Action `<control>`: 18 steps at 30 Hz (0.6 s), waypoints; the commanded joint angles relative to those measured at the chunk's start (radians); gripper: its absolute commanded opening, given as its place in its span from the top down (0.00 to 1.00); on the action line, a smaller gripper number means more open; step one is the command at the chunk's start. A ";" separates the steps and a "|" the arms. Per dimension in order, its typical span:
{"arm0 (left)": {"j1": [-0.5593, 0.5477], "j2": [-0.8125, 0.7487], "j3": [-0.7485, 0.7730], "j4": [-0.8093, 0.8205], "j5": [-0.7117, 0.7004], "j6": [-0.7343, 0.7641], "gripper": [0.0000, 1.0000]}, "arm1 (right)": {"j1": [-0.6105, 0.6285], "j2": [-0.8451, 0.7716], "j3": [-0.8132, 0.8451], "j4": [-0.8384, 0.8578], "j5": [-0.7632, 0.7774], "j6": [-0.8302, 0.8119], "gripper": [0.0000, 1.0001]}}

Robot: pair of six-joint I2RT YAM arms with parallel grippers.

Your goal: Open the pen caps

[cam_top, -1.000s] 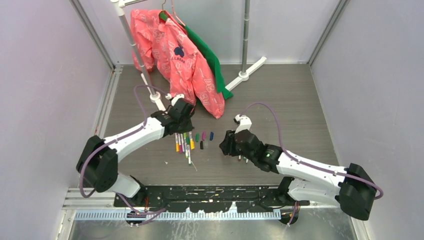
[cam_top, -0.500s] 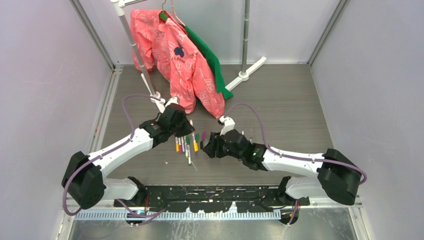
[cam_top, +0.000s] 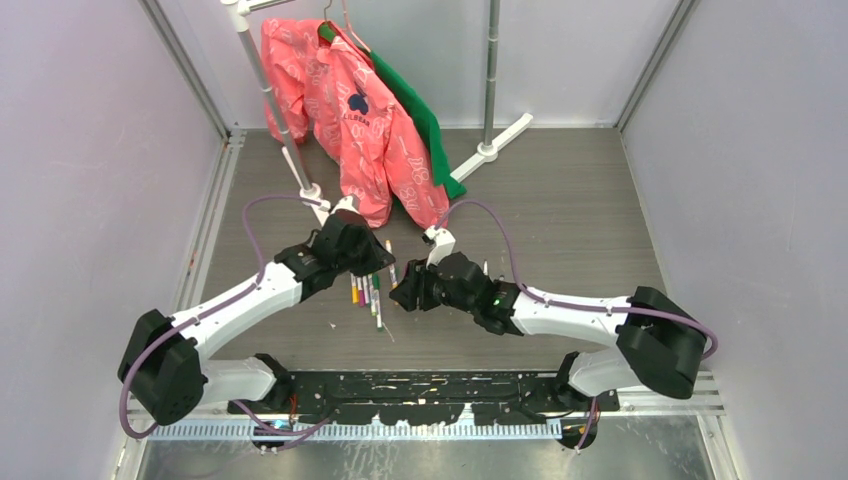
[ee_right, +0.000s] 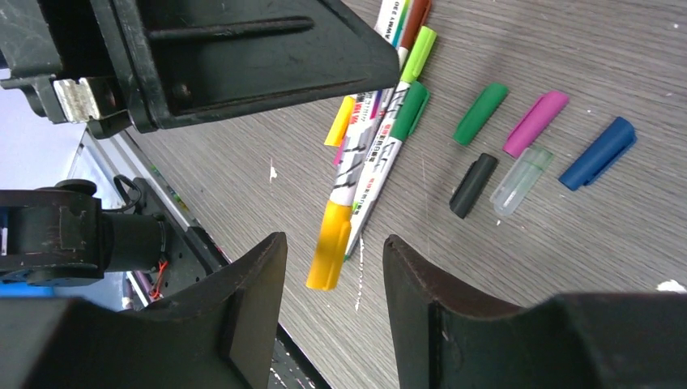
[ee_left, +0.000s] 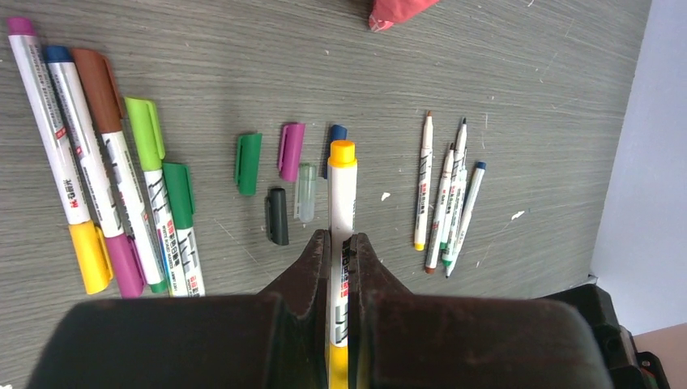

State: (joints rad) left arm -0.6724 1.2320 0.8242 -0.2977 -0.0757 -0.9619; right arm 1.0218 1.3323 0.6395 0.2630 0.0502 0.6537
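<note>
My left gripper [ee_left: 341, 235] is shut on a white marker pen [ee_left: 342, 198] and holds it above the table. The pen's yellow-orange cap [ee_right: 330, 243] points at my right gripper [ee_right: 334, 239], which is open. The cap's tip sits in the gap between the fingertips, touching neither. Loose pen caps lie on the table: green [ee_left: 248, 162], magenta [ee_left: 291, 151], black [ee_left: 277, 215], clear [ee_left: 305, 191] and blue [ee_right: 598, 154]. Several capped pens [ee_left: 113, 186] lie in a row left of them. In the top view the two grippers meet at mid-table [cam_top: 385, 275].
Several uncapped pens [ee_left: 441, 203] lie right of the loose caps. A red jacket [cam_top: 370, 120] and a green garment [cam_top: 425, 120] hang from a rack at the back, with its feet [cam_top: 490, 150] on the table. Walls close in both sides.
My right gripper has moved left toward the left one and its jaws have widened. The left gripper has lifted the pen off the row and turned it toward the right gripper.
</note>
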 commanded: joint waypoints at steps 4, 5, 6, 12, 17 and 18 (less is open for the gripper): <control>-0.003 -0.036 -0.011 0.084 0.036 -0.017 1.00 | 0.012 0.036 0.062 0.072 -0.026 -0.002 0.48; -0.003 -0.039 -0.014 0.088 0.039 -0.020 1.00 | 0.013 0.042 0.063 0.075 -0.026 -0.001 0.49; -0.003 -0.044 -0.016 0.090 0.044 -0.024 1.00 | 0.014 0.047 0.064 0.078 -0.029 0.000 0.51; -0.004 -0.086 -0.046 0.117 0.060 -0.049 1.00 | 0.013 0.056 0.063 0.099 -0.035 0.007 0.74; -0.011 -0.128 -0.084 0.116 0.061 -0.060 1.00 | 0.017 0.061 0.058 0.124 -0.037 0.022 0.99; -0.014 -0.139 -0.094 0.110 0.052 -0.064 1.00 | 0.024 0.060 0.057 0.124 -0.037 0.024 0.99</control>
State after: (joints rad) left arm -0.6727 1.1397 0.7551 -0.2405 -0.0372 -1.0023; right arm 1.0252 1.4010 0.6643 0.2897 0.0364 0.6724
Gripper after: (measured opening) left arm 0.037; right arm 0.100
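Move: The yellow cap hangs at the near end of the pen already held in my left fingers, about 6 cm back, 1 cm right and 3 cm below that hand. From my open right fingers it is only about 1 cm ahead, 1 cm left and 1 cm lower. On the table some 11 cm below my right hand, the loose black cap lies 5 cm ahead, the loose pink one 7 cm ahead and 1 cm right, the green pen level and 6 cm left. I ease my right hand about 1 cm left and 1 cm down so the yellow cap sits deeper between my fingers, then shut them from half open and pinch the cap, the gripper's effort rising as they settle. My left hand keeps its hold on the pen, drifts slightly right, then lifts and draws back about 1 cm each way, bringing the cap in and tilting some 5 degrees. ##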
